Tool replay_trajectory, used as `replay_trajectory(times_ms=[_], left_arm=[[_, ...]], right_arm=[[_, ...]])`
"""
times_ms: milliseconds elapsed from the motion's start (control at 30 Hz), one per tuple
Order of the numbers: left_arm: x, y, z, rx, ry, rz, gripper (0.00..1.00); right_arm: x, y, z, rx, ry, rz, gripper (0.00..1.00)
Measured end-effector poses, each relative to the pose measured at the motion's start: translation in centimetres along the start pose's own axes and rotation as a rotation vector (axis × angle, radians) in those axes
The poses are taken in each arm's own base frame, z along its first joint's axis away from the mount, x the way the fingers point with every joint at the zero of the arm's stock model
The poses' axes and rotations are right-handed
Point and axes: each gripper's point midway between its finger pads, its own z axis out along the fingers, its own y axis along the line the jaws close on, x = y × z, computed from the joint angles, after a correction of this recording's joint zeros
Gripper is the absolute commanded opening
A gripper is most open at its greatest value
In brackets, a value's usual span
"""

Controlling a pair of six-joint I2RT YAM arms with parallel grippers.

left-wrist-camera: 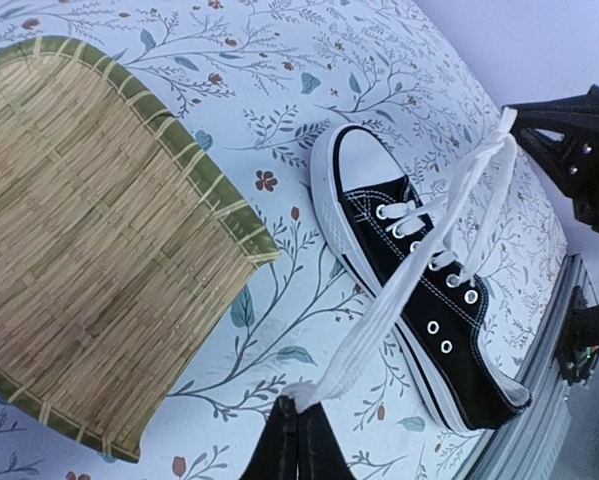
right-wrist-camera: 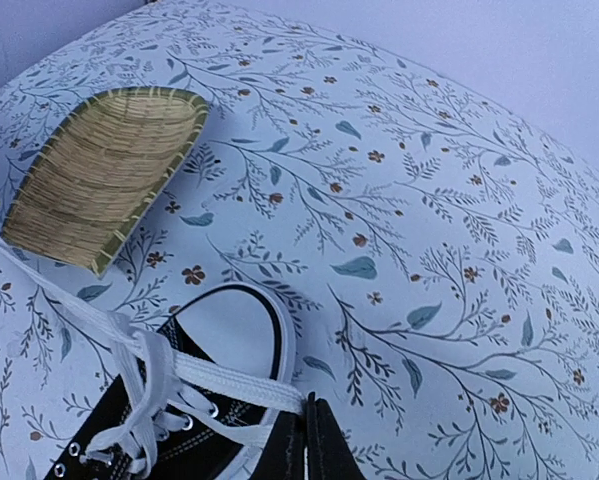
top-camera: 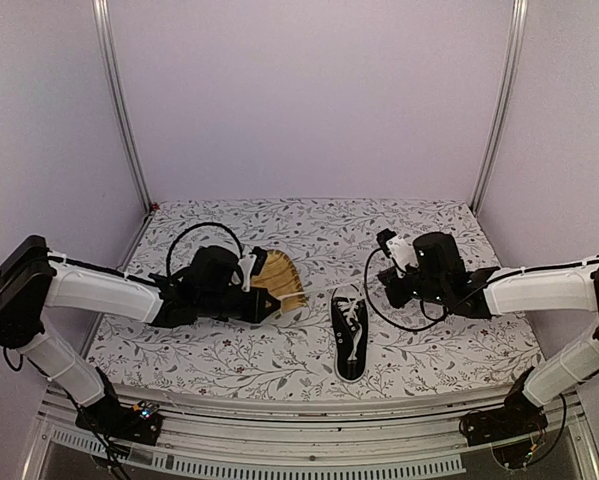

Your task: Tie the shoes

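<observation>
The black low-top shoe [top-camera: 349, 340] lies on the floral tablecloth, toe cap [left-wrist-camera: 364, 160] pointing away from the arm bases. My left gripper [left-wrist-camera: 297, 405] is shut on the end of one white lace [left-wrist-camera: 419, 270], which runs taut from the eyelets out to the shoe's left. My right gripper [right-wrist-camera: 304, 405] is shut on the other lace end [right-wrist-camera: 229, 380], just right of the toe cap [right-wrist-camera: 229, 330]. In the top view the left gripper [top-camera: 279, 303] and right gripper [top-camera: 384, 280] hold the laces out to opposite sides. The laces cross over the tongue.
A yellow woven mat [top-camera: 279, 275] lies just behind the left gripper; the wrist views show the mat [left-wrist-camera: 89, 230] [right-wrist-camera: 109, 170] left of the shoe. The table's near edge with its metal rail [left-wrist-camera: 539, 400] runs close behind the heel.
</observation>
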Motion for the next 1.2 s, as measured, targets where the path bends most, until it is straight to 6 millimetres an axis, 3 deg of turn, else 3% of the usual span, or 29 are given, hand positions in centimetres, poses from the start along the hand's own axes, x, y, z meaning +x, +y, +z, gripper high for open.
replay_trajectory(times_ms=[167,433,567,700,867,1033,1200], left_arm=[[0.9,0.7,-0.9,-0.020,0.001,-0.018,0.00],[2.4,2.0,-1.3,-0.060,0.031,-0.035,0.00],[2.3,2.0,-1.5,-0.063,0.029,-0.031,0.00],[1.2,1.3,-1.3,-0.057,0.028,0.003,0.00],[-3.6,-1.3,0.4,-0.007,-0.035,0.073,0.00],[-6.9,-3.2,2.4,0.034,-0.068,0.134,0.00],[-8.0,-4.6,4.1,0.085,-0.064,0.175,0.00]], right_arm=[[3.3,-2.4,-1.8,0.132,0.090,0.078,0.02],[3.9,-5.1,-2.9,0.274,0.156,0.188,0.02],[3.9,-5.0,-3.4,0.258,0.177,0.235,0.02],[2.8,-2.3,-4.2,0.098,0.198,0.263,0.02],[-0.1,2.9,-5.3,-0.210,0.214,0.314,0.02],[0.0,8.7,-7.3,-0.489,0.287,0.369,0.02],[-1.0,14.4,-8.8,-0.715,0.316,0.405,0.02]])
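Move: Each hand already grips a white lace, stretched between them over the shoe, which lies toe outward. The shoe's middle is about 17 cm to the left hand's right, level with it fore and aft and some 6 cm below. From the right hand it lies about 7 cm left, 5 cm back and 9 cm down. The woven tray's middle is roughly 13 cm ahead of the left hand, 2 cm to its left and 8 cm below. Both shut grippers keep their pinch on the laces. They first draw apart sideways, the left hand a little left and down, the right hand about 7 cm right; then both reverse. The left goes right, forward and up towards the toe, while the right sweeps some 15 cm left and back across to the heel end, rising as its fingers swing round to point left. ##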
